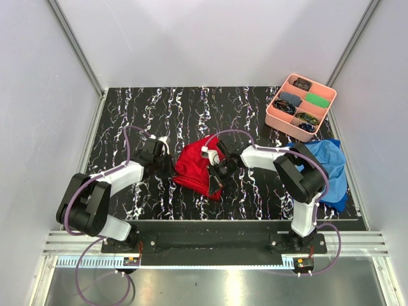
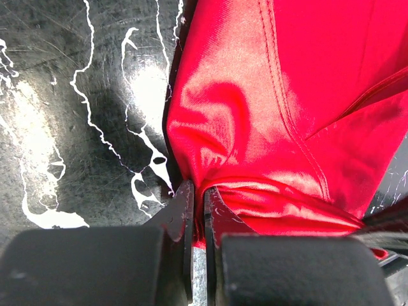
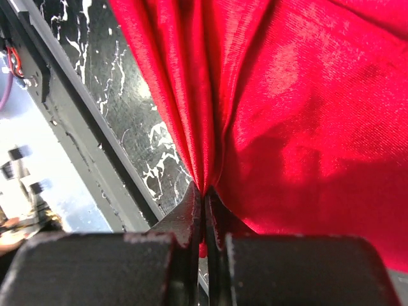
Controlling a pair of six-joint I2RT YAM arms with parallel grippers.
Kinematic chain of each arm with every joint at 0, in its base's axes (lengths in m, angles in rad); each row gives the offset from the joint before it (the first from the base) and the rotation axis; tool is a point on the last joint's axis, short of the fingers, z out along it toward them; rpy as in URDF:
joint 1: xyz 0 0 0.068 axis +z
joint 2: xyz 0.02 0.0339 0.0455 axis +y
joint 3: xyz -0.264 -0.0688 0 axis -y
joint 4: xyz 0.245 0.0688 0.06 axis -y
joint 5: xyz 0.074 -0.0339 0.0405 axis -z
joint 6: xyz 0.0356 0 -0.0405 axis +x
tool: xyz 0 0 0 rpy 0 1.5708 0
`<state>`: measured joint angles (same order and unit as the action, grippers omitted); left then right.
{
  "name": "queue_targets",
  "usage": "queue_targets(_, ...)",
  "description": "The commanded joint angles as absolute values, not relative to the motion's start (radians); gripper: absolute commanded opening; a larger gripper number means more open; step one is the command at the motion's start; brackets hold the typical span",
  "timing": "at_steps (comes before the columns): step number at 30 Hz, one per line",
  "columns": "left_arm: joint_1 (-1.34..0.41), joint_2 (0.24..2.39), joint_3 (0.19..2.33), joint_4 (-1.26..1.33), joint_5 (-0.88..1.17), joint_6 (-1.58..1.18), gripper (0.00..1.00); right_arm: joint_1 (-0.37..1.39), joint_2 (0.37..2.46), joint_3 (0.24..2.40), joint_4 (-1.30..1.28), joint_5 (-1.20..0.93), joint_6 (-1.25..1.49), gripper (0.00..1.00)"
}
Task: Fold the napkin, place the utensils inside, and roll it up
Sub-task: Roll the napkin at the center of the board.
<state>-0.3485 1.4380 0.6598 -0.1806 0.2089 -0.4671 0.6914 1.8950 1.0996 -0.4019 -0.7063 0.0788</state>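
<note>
The red napkin [image 1: 194, 167] lies bunched in the middle of the black marbled table [image 1: 127, 108], between both arms. My left gripper [image 1: 167, 164] is at its left edge, shut on a pinch of the napkin [image 2: 255, 127]; the left gripper [image 2: 197, 197] has red cloth squeezed between its jaws. My right gripper [image 1: 215, 178] is at the napkin's right side, shut on a gathered fold of the napkin [image 3: 306, 115]; pleats run up from the right gripper [image 3: 205, 194]. The utensils are out of view.
A pink compartment tray [image 1: 275, 116] with small dark and green items stands at the back right. A blue cloth [image 1: 328, 167] lies crumpled at the right, behind the right arm. The table's metal front rail [image 3: 57, 127] runs close to the right gripper.
</note>
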Motion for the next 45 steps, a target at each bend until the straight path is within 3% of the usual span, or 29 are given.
queue_targets(1,-0.344,1.451,0.689,-0.209,0.129,-0.436,0.00,0.666,1.928,1.091,-0.443,-0.773,0.090,0.00)
queue_targets(8,-0.344,1.453,0.692,-0.216,0.103,-0.434,0.00,0.666,1.930,1.035,-0.453,-0.713,0.112,0.00)
queue_targets(11,-0.345,1.460,0.692,-0.216,0.107,-0.436,0.00,0.666,1.890,1.037,-0.457,-0.683,0.117,0.12)
queue_targets(16,-0.345,1.470,0.695,-0.219,0.118,-0.439,0.00,0.666,1.757,1.144,-0.531,-0.614,0.126,0.44)
queue_targets(19,-0.345,1.468,0.699,-0.222,0.124,-0.440,0.00,0.678,1.684,1.224,-0.564,-0.543,0.120,0.54)
queue_targets(24,-0.345,1.479,0.703,-0.222,0.135,-0.443,0.00,0.779,1.614,1.276,-0.509,-0.361,0.055,0.55)
queue_targets(32,-0.347,1.486,0.704,-0.229,0.146,-0.445,0.00,0.886,1.752,1.259,-0.266,-0.462,0.152,0.52)
queue_targets(39,-0.345,1.499,0.712,-0.232,0.184,-0.449,0.00,0.982,1.784,1.207,-0.144,-0.168,0.039,0.63)
queue_targets(45,-0.345,1.505,0.715,-0.233,0.193,-0.454,0.00,1.002,1.801,1.158,-0.055,-0.083,-0.069,0.66)
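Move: The right hand, shut on the near-right part of the napkin, is next bound for the near folded edge closer to the left gripper, about 9 cm to its left, 2 cm ahead and roughly 1 cm below. From that same hand the napkin's far corner is some 17 cm straight ahead, and the table's front edge about 12 cm back, level left-right. For the left hand, which pinches the left end, that stretch of edge lies some 6 cm right, 1 cm back and 1 cm below. The right hand first sinks a little over 1 cm and opens to let go of the near-right part of the napkin, then swings up about 12 cm, slightly forward, and over to the left along the near edge. It comes down again towards the left gripper, ending about 9 cm left of its start with open fingers swung some 35 degrees to point more forward, while the left hand keeps its pinch. ##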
